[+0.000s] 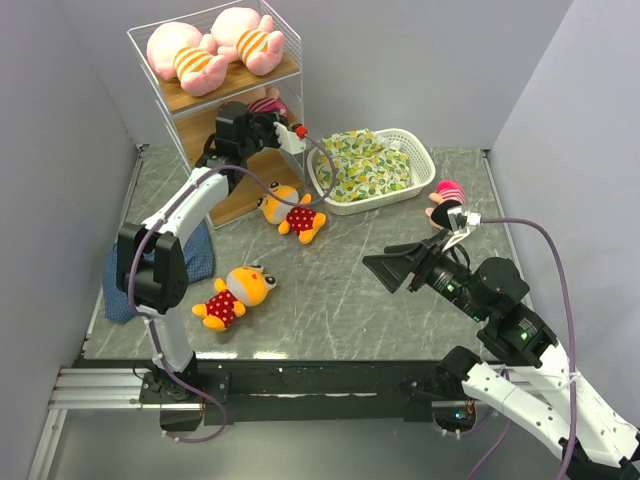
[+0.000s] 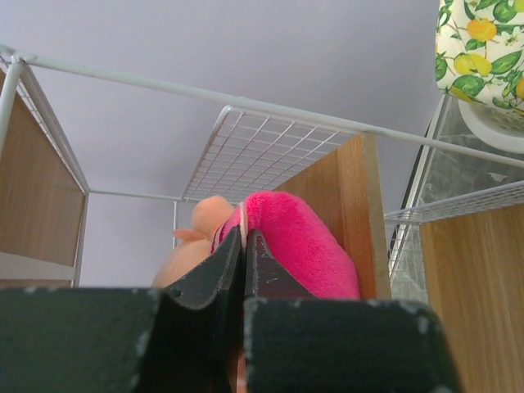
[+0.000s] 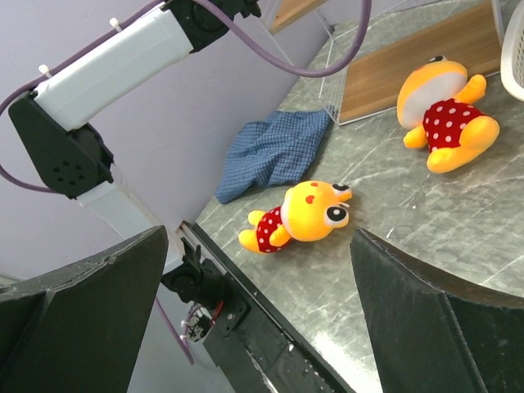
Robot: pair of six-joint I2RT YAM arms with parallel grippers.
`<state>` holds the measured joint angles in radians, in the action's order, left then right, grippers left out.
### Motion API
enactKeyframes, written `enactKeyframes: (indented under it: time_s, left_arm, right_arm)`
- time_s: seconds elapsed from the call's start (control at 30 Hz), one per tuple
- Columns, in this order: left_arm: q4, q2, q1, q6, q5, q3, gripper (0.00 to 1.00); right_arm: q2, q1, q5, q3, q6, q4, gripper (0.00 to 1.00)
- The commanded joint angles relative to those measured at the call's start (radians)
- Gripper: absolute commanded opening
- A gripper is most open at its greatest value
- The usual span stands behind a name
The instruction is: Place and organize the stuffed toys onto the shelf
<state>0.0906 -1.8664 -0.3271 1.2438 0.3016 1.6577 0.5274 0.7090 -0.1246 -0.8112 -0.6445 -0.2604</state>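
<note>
Two pink pigs [image 1: 212, 48] in orange-striped shirts lie on the top tier of the shelf [image 1: 165, 88]. My left gripper [image 1: 268, 125] reaches into the middle tier, shut on a thin edge of a pink-bottomed doll [image 1: 264, 103]. In the left wrist view the jaws [image 2: 244, 237] pinch that edge, with the doll's pink bottom [image 2: 303, 246] just beyond them against a wooden board [image 2: 348, 188]. Two orange-yellow animals [image 1: 292, 213] [image 1: 238, 293] lie on the table. A second doll [image 1: 446, 198] lies at the right. My right gripper [image 1: 398, 266] hovers wide open with nothing in it, facing the nearer animal [image 3: 307, 217].
A white lattice basket [image 1: 424, 160] holding a yellow-green patterned cloth [image 1: 365, 165] stands right of the shelf. A blue cloth [image 1: 150, 270] lies by the left arm's base, also in the right wrist view [image 3: 274, 151]. Grey walls close in both sides.
</note>
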Motion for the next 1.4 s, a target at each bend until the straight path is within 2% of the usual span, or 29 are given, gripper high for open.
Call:
enactKeyframes:
  time_s: [0.0,0.13,0.2,0.4,0.6,0.73,0.87,0.97,1.0,1.13,1.2,1.23,1.3,1.37]
  left_arm:
    - [0.027,-0.020,0.006,0.005,0.051,0.047,0.06]
    - [0.043,-0.027,0.006,-0.007,0.064,0.050,0.07]
    - [0.063,-0.019,0.005,-0.018,0.053,0.036,0.11]
    - [0.124,0.027,0.003,-0.033,0.021,-0.016,0.47]
    - [0.166,0.094,-0.021,-0.081,0.005,-0.049,0.65]
    - [0.172,0.160,-0.064,-0.135,-0.019,-0.096,0.70]
    - [0.204,0.272,-0.116,-0.272,-0.016,-0.231,0.73]
    - [0.212,0.355,-0.171,-0.389,0.004,-0.323,0.76]
    - [0.215,0.375,-0.203,-0.414,-0.008,-0.347,0.83]
    - [0.238,0.467,-0.266,-0.606,-0.055,-0.464,0.89]
    - [0.213,0.513,-0.288,-0.690,-0.067,-0.490,0.94]
    - [0.169,0.529,-0.291,-0.780,-0.068,-0.492,0.97]
    - [0.120,0.567,-0.294,-0.875,-0.065,-0.489,0.97]
    - [0.055,0.608,-0.294,-0.990,-0.085,-0.499,0.96]
  right_arm:
    - [0.014,0.004,-0.006,-0.005,0.025,0.053,1.00]
    - [0.019,0.004,-0.006,-0.006,0.031,0.053,1.00]
    - [0.019,0.003,-0.006,-0.008,0.031,0.050,1.00]
    - [0.013,0.003,-0.010,-0.005,0.028,0.047,1.00]
    - [0.010,0.004,-0.006,-0.022,0.031,0.017,1.00]
    - [0.025,0.003,0.028,-0.046,0.008,-0.039,1.00]
    - [0.066,0.004,0.069,-0.060,-0.058,-0.105,1.00]
    - [0.132,0.003,0.172,-0.092,-0.116,-0.232,1.00]
    - [0.153,0.000,0.239,-0.106,-0.142,-0.261,1.00]
    - [0.266,-0.006,0.400,-0.193,-0.242,-0.410,1.00]
    - [0.281,-0.025,0.475,-0.191,-0.364,-0.470,1.00]
    - [0.284,-0.040,0.541,-0.178,-0.406,-0.485,1.00]
    - [0.286,-0.071,0.603,-0.155,-0.511,-0.505,1.00]
    - [0.286,-0.159,0.653,-0.132,-0.550,-0.496,1.00]
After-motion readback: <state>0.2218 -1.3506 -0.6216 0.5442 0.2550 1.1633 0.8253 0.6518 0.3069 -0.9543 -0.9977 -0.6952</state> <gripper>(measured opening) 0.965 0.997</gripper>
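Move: My left fingertips, nearly shut, are at the pink-hatted doll on the middle shelf, its middle about 5 cm ahead and 3 cm left, level with them. The yellow toy by the shelf foot lies some 9 cm back, 3 cm right and 29 cm below. From my empty right hand, the other pink-hatted doll lies about 32 cm ahead, 22 cm right and 30 cm down; the basket is roughly 41 cm ahead and 4 cm right. I spread my left fingers nearly wide to leave the shelved doll, then draw that hand back out of the shelf some 20 cm and about 8 cm to the right, rolling its left side down and tipping it downward. My right hand waits, then sinks about 10 cm while reaching forward and to the right towards the table doll, open, pitching down and turning clockwise some 30 degrees. ##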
